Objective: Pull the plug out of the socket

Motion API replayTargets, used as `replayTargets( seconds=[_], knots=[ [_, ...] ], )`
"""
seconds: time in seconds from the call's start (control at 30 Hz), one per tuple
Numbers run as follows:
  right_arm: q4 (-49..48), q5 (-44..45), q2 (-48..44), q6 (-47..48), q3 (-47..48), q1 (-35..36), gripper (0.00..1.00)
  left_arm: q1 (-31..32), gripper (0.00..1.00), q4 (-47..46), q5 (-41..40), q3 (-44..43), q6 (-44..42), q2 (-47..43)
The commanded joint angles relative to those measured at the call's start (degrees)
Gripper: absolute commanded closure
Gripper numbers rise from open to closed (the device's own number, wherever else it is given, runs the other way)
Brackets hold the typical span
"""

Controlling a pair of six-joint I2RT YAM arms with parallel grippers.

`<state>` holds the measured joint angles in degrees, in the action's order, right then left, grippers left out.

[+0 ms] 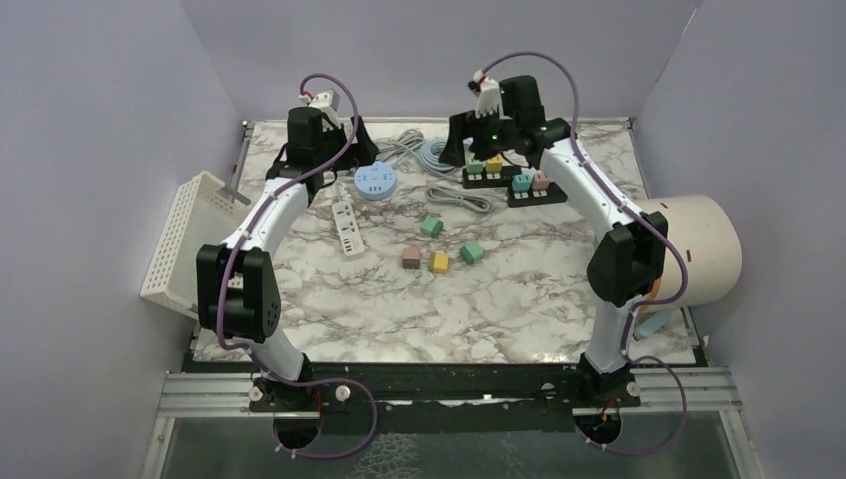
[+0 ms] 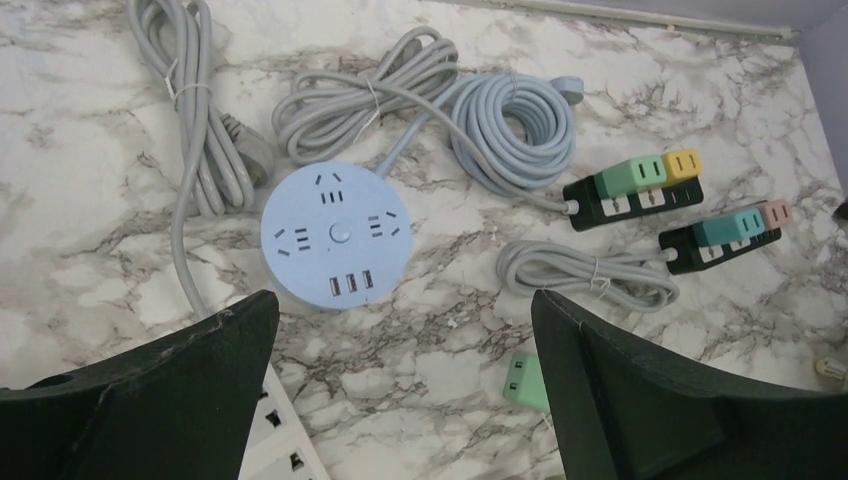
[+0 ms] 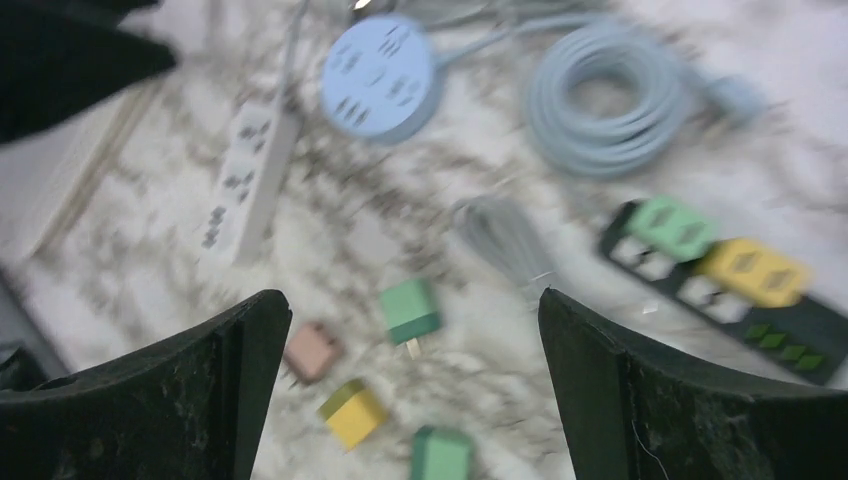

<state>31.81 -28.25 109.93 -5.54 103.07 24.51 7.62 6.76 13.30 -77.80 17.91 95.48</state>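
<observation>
Two black socket strips lie at the back right. The farther strip (image 1: 486,178) (image 2: 640,203) (image 3: 790,330) carries a green plug (image 2: 630,175) (image 3: 670,226) and a yellow plug (image 2: 683,163) (image 3: 752,270). On the other strip (image 1: 544,195) (image 2: 700,258) sit a teal plug (image 2: 730,227) and a pink plug (image 2: 775,211). My right gripper (image 1: 487,148) (image 3: 412,300) hovers open above the first strip, holding nothing. My left gripper (image 1: 327,150) (image 2: 405,300) is open and empty over the round blue socket (image 1: 375,181) (image 2: 335,235).
Several loose plugs lie mid-table: green (image 1: 431,227) (image 3: 410,308), green (image 1: 472,252), pink (image 1: 410,258), yellow (image 1: 438,262). A white strip (image 1: 346,226) and coiled grey cables (image 2: 440,95) lie around the blue socket. A white basket (image 1: 185,244) stands left, a cream cylinder (image 1: 698,249) right.
</observation>
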Motion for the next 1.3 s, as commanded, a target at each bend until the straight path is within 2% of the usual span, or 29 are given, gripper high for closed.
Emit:
replayTargets(
  seconds=[0.0, 0.13, 0.27, 0.37, 0.53, 0.67, 0.77, 0.97, 1.27],
  knots=[
    [1.32, 19.04, 8.48, 6.46, 10.29, -1.75, 0.00, -0.06, 0.01, -3.52, 2.29, 5.44, -1.21, -3.15],
    [-3.12, 22.28, 16.64, 17.73, 14.74, -1.94, 0.00, -0.15, 0.01, -4.73, 4.72, 7.46, -0.65, -2.90],
    [-11.58, 17.91, 18.85, 31.74, 10.44, -3.02, 0.02, -0.06, 0.01, -5.75, 6.99, 8.59, 0.72, -2.90],
    [-16.44, 14.30, 19.00, 38.94, 6.63, -5.05, 0.05, 0.11, 0.01, -7.26, 8.15, 10.31, 2.42, -3.44],
    [-17.95, 5.64, 19.97, 41.69, 6.29, -9.69, 0.08, 0.29, 0.01, -8.87, 10.25, 10.20, 5.80, -1.79],
    [-15.05, 3.55, 22.15, 46.84, 8.56, -11.06, 0.12, 0.66, 0.01, -11.07, 13.35, 9.40, 10.15, 0.05],
    [-13.11, -0.57, 23.59, 45.74, 10.90, -12.25, 0.16, 1.96, 0.01, -12.79, 13.43, 10.54, 12.19, 0.59],
    [-9.15, -6.97, 27.08, 44.13, 15.72, -12.79, 0.22, 5.66, 0.01, -15.10, 14.46, 12.42, 13.20, 2.99],
    [-7.18, -11.77, 27.91, 45.88, 14.62, -12.81, 0.32, 5.92, 0.01, -16.00, 13.11, 12.90, 11.23, 2.78]
  ],
)
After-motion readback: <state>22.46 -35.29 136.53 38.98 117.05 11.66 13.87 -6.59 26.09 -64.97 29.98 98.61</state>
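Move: The green plug in the black strip lies about 14 cm ahead of the right hand, 8 cm to its right and 15 cm below; the yellow plug stands 5 cm farther right beside it. The grey cable bundle is 4 cm ahead and 4 cm right of the hand, 19 cm down. From the left hand the green plug is some 8 cm ahead and 28 cm right, with the blue round socket about 4 cm ahead and 3 cm right. Heading for the green plug in the black strip, the right hand swings some 17 cm forward and 11 cm right, rising briefly and then dropping, 13 cm lower in all; finally it eases back and left with the wrist rolled about 35 degrees and the fingers partly closing. The empty left hand stays wide open and moves about 9 cm right, 7 cm down and 5 cm back, nearing the strip. ##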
